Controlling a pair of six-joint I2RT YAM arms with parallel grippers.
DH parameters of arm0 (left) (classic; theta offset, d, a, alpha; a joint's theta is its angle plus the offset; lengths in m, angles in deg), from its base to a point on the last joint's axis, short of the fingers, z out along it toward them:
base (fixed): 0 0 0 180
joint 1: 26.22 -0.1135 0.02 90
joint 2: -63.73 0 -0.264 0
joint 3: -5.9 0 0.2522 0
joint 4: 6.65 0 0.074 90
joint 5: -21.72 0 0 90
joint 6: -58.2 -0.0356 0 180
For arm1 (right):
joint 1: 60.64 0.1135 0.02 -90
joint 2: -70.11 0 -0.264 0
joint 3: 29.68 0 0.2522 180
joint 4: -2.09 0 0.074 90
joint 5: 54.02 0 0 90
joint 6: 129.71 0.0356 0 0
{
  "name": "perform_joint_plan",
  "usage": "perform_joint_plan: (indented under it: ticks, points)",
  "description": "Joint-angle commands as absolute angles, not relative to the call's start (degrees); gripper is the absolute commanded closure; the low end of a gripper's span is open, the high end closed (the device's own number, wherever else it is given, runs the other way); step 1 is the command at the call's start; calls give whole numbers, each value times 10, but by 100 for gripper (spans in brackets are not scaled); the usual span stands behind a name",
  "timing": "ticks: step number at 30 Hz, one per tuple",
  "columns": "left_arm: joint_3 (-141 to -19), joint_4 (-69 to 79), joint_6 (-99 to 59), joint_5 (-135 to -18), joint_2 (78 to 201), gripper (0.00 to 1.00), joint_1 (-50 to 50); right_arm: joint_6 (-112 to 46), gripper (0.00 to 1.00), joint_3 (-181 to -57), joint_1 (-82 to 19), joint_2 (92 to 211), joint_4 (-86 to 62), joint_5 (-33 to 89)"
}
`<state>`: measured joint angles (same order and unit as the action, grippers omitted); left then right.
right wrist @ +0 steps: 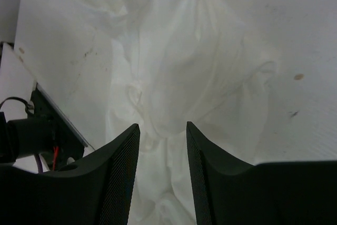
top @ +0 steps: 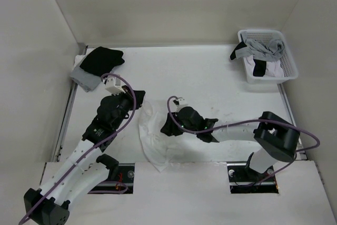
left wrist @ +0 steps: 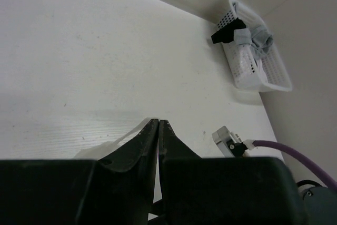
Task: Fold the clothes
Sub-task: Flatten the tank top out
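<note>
The clothes, one crumpled white garment (top: 152, 140), lie bunched near the table's front edge between my two arms, one end trailing toward the edge. In the right wrist view the garment (right wrist: 179, 67) fills the space below my right gripper (right wrist: 163, 126), which is open just above the fabric with nothing pinched. From above, the right gripper (top: 166, 125) sits at the garment's right side. My left gripper (left wrist: 159, 121) is shut on the garment's far left corner, holding that corner up off the table. From above, the left gripper (top: 140, 99) is at the garment's far left corner.
A white basket (top: 290, 70) with grey, black and white clothes stands at the back right, and the basket (left wrist: 247, 77) also appears in the left wrist view. A black garment (top: 103, 58) lies on a grey cloth (top: 84, 77) at the back left. Walls enclose the table.
</note>
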<state>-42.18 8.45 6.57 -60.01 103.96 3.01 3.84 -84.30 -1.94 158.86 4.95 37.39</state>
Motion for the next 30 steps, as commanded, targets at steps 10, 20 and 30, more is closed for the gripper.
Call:
perform_joint_plan:
  ticks: [10, 20, 30]
  points:
    - [-413, 70, 78, -637, 1031, 96, 10, 54, 60, -909, 0, 1670, 76, 356]
    - [-411, 75, 80, -637, 1018, 96, 9, 52, 83, -939, 0, 1698, 35, 364]
    - [-492, 117, 58, -632, 961, 96, -2, -7, 97, -931, 81, 1384, -135, 532]
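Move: The right hand, fingers partly open, is over the tank top, whose middle lies about 3 cm to its left, 3 cm back and 4 cm below. The closed left hand still holds the top's raised far corner, with that middle roughly 11 cm back, 5 cm right and 20 cm below; from this hand the black garment lies some 21 cm ahead and 18 cm left, the grey one 15 cm ahead and 25 cm left, both far below. Right hand goes about 3 cm left and down, pinches the tank top, then lifts some 9 cm; left keeps hold. ##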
